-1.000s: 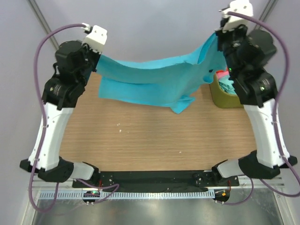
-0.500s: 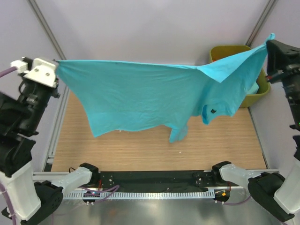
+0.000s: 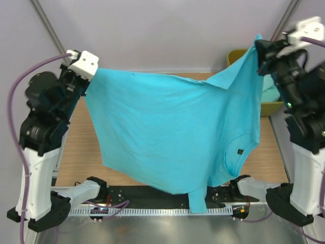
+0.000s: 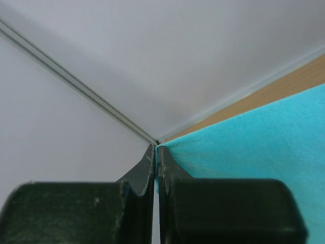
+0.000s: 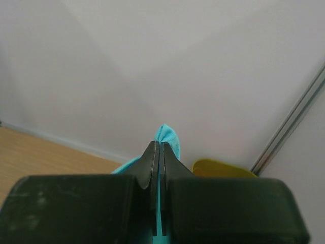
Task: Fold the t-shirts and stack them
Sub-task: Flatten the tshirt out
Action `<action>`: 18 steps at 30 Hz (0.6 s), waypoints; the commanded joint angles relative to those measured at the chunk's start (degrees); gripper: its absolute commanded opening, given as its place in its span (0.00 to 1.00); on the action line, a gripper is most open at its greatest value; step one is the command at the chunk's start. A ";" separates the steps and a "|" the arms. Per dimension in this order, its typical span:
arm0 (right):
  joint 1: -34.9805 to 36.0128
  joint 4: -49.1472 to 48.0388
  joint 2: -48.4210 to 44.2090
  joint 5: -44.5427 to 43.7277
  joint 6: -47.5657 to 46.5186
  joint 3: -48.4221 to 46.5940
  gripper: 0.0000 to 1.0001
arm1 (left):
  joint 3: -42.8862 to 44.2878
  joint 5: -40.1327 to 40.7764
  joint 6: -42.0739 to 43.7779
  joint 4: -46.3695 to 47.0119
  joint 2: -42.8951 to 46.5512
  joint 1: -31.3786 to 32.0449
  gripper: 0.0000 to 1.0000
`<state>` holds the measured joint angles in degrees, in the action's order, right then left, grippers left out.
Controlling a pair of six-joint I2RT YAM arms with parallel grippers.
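A turquoise-blue t-shirt (image 3: 167,132) hangs spread out in the air between both arms, high over the wooden table (image 3: 76,152). My left gripper (image 3: 85,76) is shut on its upper left corner (image 4: 167,152). At the upper right my right gripper (image 3: 258,48) is shut on the other corner, a tip of cloth (image 5: 167,136) poking above the fingers. The shirt's lower edge drapes down past the table's near edge (image 3: 198,203). A small dark tag (image 3: 239,150) shows on its right side.
An olive-green bin (image 3: 238,56) stands at the back right behind the shirt, its yellow-green rim (image 5: 223,168) in the right wrist view, with more turquoise cloth (image 3: 271,94) in it. Grey walls and metal frame rails (image 3: 45,23) close in the table.
Both arms have swung out to the sides and partly back in, and the shirt has come toward the camera. It now hangs lower and fuller, its hem reaching the near edge.
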<state>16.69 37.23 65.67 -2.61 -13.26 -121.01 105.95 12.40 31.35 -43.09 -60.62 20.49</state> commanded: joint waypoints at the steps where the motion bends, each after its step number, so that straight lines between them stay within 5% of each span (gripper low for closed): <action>1: -0.34 -4.01 4.89 -0.99 -3.79 3.58 0.01 | -2.50 3.77 2.74 3.80 -2.39 -0.45 0.00; 18: -0.34 -2.35 4.22 0.85 -4.50 6.05 0.01 | -7.25 -0.53 0.99 1.52 -0.03 -0.45 0.00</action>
<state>16.62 36.56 75.00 -2.20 -17.87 -112.38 96.90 13.39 33.17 -42.39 -63.75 20.49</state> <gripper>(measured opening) 0.032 0.008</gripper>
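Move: The t-shirt is already held up by one corner in each hand, its middle roughly 25 cm right of the left hand, some 5 cm back and 15 cm lower. The middle of the bare table lies about 4 cm ahead of the left hand, 28 cm to its right and 53 cm below; from the right hand, 5 cm ahead, 24 cm left and 62 cm below. The green box stands about 23 cm ahead of the right hand, 13 cm right and 55 cm below. The t-shirt, billowing back over the arm bases, is snapped forward and down by both hands together, each keeping its corner pinched. The right sweeps about 12 cm forward and as far down, the left some 5 forward and 8 down, their fingertips tipping downward; then both rebound slightly, back and up. ##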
